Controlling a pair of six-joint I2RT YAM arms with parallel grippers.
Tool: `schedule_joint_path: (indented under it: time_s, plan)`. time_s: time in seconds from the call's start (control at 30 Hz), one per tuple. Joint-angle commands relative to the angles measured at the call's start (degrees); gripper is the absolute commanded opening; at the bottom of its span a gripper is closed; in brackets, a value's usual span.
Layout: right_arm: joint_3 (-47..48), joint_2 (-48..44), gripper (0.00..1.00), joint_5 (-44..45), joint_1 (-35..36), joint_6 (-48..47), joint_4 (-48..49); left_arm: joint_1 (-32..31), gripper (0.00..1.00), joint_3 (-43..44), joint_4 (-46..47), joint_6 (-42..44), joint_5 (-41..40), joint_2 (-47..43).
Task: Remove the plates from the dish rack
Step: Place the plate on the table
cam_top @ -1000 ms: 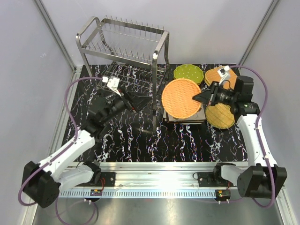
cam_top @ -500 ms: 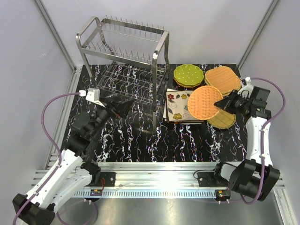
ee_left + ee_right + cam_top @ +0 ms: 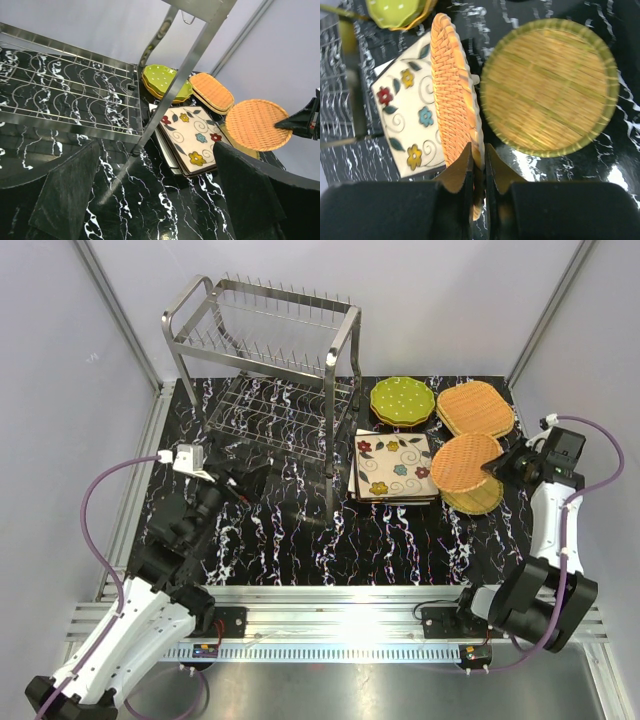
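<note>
The steel dish rack (image 3: 265, 370) stands at the back left with no plates showing on it. My right gripper (image 3: 492, 468) is shut on the rim of a round orange wicker plate (image 3: 463, 461), held tilted above a green-rimmed woven plate (image 3: 478, 498). In the right wrist view the fingers (image 3: 478, 155) pinch that plate (image 3: 452, 85) edge-on. Square floral plates (image 3: 393, 467) are stacked beside the rack, with green dotted plates (image 3: 402, 400) and an oval wicker plate (image 3: 476, 408) behind them. My left gripper (image 3: 250, 477) is open and holds nothing (image 3: 157, 200), in front of the rack's lower shelf (image 3: 70, 95).
A black marbled mat (image 3: 300, 530) covers the table. The rack's front right post (image 3: 330, 480) stands between my left gripper and the floral stack. Grey walls close in on both sides, and a metal rail (image 3: 330, 625) runs along the near edge.
My right arm carried the orange wicker plate rightward off the floral stack to above the woven plate. My left arm drew back from the rack and its jaws opened wide.
</note>
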Motion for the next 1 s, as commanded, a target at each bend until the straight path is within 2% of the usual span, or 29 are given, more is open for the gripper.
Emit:
schedule_joint_path:
  time_s: [0.0, 0.23, 0.5, 0.97]
  plan:
    - [2.4, 1.5, 0.0, 3.2, -1.3, 3.4, 3.0, 0.3, 0.99, -0.3, 0.0, 2.5, -2.9, -1.1]
    - [2.4, 3.9, 0.0, 7.5, -3.0, 5.5, 2.6, 0.7, 0.99, -0.5, -0.6, 3.3, -3.3, -1.3]
    - [1.7, 8.0, 0.0, 5.1, -4.7, 5.9, 3.4, 1.1, 0.99, -0.1, -1.6, 4.4, -3.6, -1.2]
    - [-0.3, 11.5, 0.14, 3.1, -5.0, 5.2, 4.9, 1.4, 0.99, 0.5, -3.4, 4.7, -4.3, -1.5]
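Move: The right hand grips the orange woven plate by its rim. The green-rimmed plate it goes to lies about 5 cm ahead, 2 cm to the right and 17 cm below. The flowered square plates sit about 20 cm left and 10 cm ahead, the orange oval stack about 26 cm ahead and 3 cm right, both some 15 cm below. From the empty left hand, the green-rimmed plate is roughly 52 cm right, 12 cm ahead and 29 cm below. Lower the orange plate towards the green-rimmed one, keeping the right fingers shut on its rim: sink about 6 cm while easing some 4.5 cm to the right, mostly early on, then go nearly straight down. Tip the fingers about 10 degrees further down and turn them slightly clockwise. Let the open, empty left hand drift a couple of centimetres left and down. ##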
